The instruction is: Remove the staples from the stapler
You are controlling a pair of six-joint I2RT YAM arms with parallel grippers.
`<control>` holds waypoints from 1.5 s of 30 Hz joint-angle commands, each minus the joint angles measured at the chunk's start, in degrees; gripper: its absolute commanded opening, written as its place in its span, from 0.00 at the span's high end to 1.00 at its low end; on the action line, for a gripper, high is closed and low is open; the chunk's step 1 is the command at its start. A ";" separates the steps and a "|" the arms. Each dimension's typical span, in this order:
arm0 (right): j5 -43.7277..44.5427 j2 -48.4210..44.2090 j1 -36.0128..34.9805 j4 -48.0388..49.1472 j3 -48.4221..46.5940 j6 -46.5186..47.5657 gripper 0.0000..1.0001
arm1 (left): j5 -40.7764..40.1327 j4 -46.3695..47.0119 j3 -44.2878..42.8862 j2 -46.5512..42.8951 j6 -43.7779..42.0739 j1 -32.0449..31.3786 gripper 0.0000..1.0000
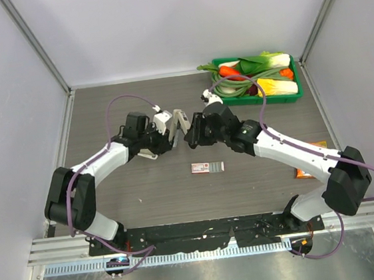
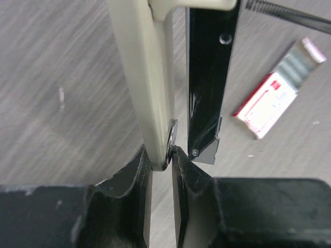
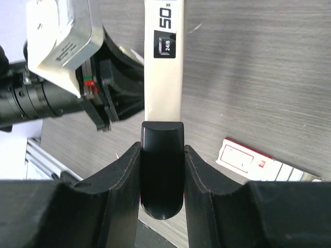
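The stapler [image 1: 180, 122] is held above the table between both grippers and is hinged open in a V. In the left wrist view my left gripper [image 2: 161, 155] is shut on the end of the stapler's pale beige arm [image 2: 138, 77]. The black magazine channel [image 2: 207, 77] stands apart beside that arm. In the right wrist view my right gripper [image 3: 162, 150] is shut on the black end cap [image 3: 162, 170] of the beige top [image 3: 163, 77], which is marked "50" and "24/8". No staple strip shows in the stapler in any view.
A flat pink-and-white box [image 1: 207, 168] lies on the table just in front of the grippers; it also shows in the left wrist view [image 2: 269, 103] and the right wrist view [image 3: 248, 157]. A green tray [image 1: 263, 101] of vegetables stands at the back right. An orange item [image 1: 308, 162] lies by the right arm.
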State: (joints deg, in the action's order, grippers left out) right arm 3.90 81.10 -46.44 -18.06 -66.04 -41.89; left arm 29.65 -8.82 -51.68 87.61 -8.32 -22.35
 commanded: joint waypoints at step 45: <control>9.10 -7.18 -17.99 10.33 25.34 15.17 0.99 | -41.95 51.35 17.31 5.02 -33.96 -9.55 0.95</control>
State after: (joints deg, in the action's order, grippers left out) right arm 16.64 74.91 -60.31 -8.86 -41.69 -32.56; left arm 0.10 30.70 -34.35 92.75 -39.33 -31.97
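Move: With my left hand I hold the tip of one beige arm of the opened stapler, and with my right its black-capped arm. From my left hand the staple box lies about 9 cm back, 12 right and 8 below; the stapler's hinge is roughly 9 ahead, 4 right and 8 up; the other stapler is 8 left, 3 back and 8 below. From my right hand the box is some 6 cm back, 3 right and 19 below. Keeping both grips, I swing the stapler's black-capped end down some 11 cm and back about 8 with my right hand, drifting a little right, towards the staple box. Meanwhile my left hand turns nearly 50 degrees, its fingers tipping up, as it eases about 5 cm forward and sinks about 4, spreading the two arms to tip the staples out. ##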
